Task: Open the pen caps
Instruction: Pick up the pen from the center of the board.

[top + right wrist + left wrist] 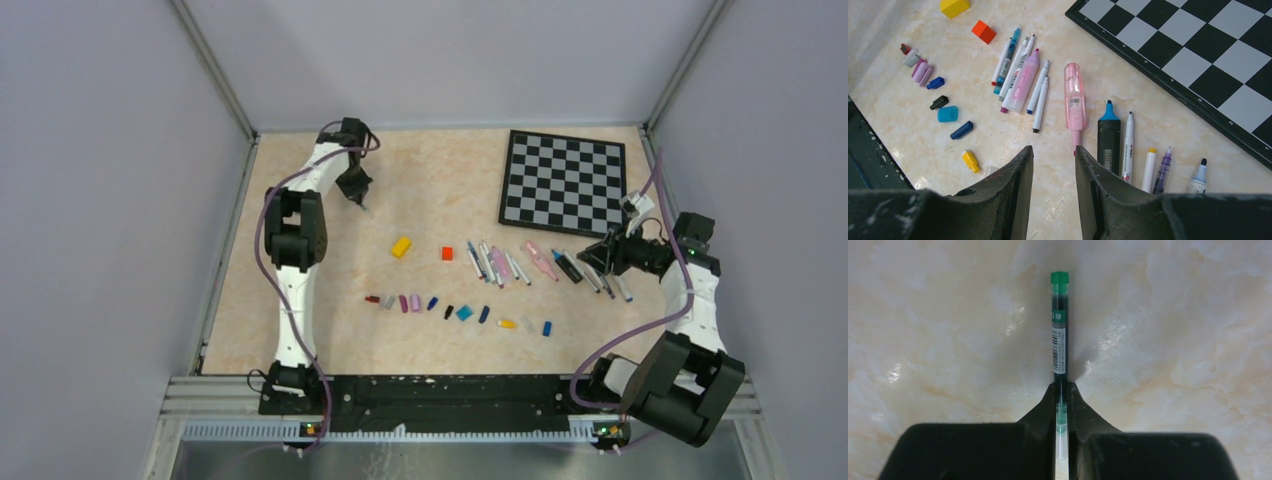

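Observation:
A thin green pen point(1059, 330) with a green far end and a white label lies on the marble table, and my left gripper point(1062, 386) is shut on its near part. A clear tip pokes out behind the jaws. In the top view the left gripper point(357, 198) points down at the far left of the table. Several pens point(1020, 82) lie uncapped in a loose row, among them a pink highlighter point(1074, 102) and a black one point(1109, 137). Loose pen caps point(947, 114) lie in a row point(464, 313). My right gripper point(1053, 148) hangs open above the table, holding nothing.
A chessboard point(565, 180) lies at the back right, its edge close to the pens point(1198, 55). A yellow block point(401, 247) and a small red cube point(446, 253) sit left of the pen row. Grey walls enclose the table.

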Controlling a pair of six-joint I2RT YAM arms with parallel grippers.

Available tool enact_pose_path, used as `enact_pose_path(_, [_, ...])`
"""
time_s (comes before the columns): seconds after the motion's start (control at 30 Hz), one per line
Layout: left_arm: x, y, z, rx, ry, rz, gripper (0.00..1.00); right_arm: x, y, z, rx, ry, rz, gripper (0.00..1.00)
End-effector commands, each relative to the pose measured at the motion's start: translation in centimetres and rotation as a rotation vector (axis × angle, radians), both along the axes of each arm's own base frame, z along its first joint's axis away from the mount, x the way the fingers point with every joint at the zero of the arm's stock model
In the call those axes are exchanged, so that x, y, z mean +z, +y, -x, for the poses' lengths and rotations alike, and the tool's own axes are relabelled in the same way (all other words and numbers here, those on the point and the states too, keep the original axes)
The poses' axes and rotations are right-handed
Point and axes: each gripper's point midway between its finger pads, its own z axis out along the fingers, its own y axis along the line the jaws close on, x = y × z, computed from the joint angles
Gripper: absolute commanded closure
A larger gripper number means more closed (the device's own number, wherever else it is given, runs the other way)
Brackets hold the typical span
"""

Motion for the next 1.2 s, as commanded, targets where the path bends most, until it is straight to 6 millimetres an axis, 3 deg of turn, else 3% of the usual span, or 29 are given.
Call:
enact_pose_path(0.0, [0.2,3.0,2.8,-0.097,0.093,-0.137,0.96,1.3,0.1,-0.1,0.021,-0.073,0.008,0.65])
enact_pose_path(0.2, [0.0,4.5,3.6,-0.272,0.113,-0.238,1.0,1.3,0.2,-0.1,0.022,-0.073,0.006,0.65])
enact_pose_path(0.3, [1.0,4.7,3.5,-0.345,0.064,-0.256,1.0,1.2,0.2,-0.1,0.024,-0.074,0.004,0.64])
enact_pose_path(0.43, [5.5,3.8,2.6,-0.434,-0.147,-0.251,1.0,1.3,0.3,0.0,0.03,-0.075,-0.002,0.64])
enact_pose_path(0.57, [10.5,0.9,2.9,-0.589,-0.36,-0.158,1.0,1.3,0.5,0.1,0.038,-0.078,-0.007,0.64])
enact_pose_path(0.77, [13.0,-4.5,7.0,-0.826,-0.526,0.089,1.0,1.6,1.2,0.7,0.094,-0.114,-0.021,0.64])
enact_pose_path(0.87, [14.8,-8.4,10.5,-1.0,-0.661,0.288,1.0,1.9,2.6,1.9,0.187,-0.18,-0.049,0.6])
enact_pose_path(1.0, [18.2,-12.9,16.0,-1.181,-0.829,0.571,1.0,1.9,5.7,5.0,0.42,-0.397,-0.006,0.48])
enact_pose_path(1.17, [19.1,-18.0,21.6,-1.328,-0.862,0.769,1.0,1.2,8.8,8.2,0.755,-0.542,0.099,0.43])
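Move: The left hand already pinches the pen, whose middle is about 1 cm back and 1 cm right of its fingertips. The spot it heads over, the yellow block, lies some 15 cm back and 12 cm right, 2 cm lower; the red cube is about 17 cm back, 24 cm right. From the right hand, the pen is roughly 23 cm ahead, 58 cm left, 12 cm below; the pink highlighter is 5 cm ahead, 10 cm left. Left carries the pen low back-left, then about 20 cm right, up and back; right opens wider, going back-left. ##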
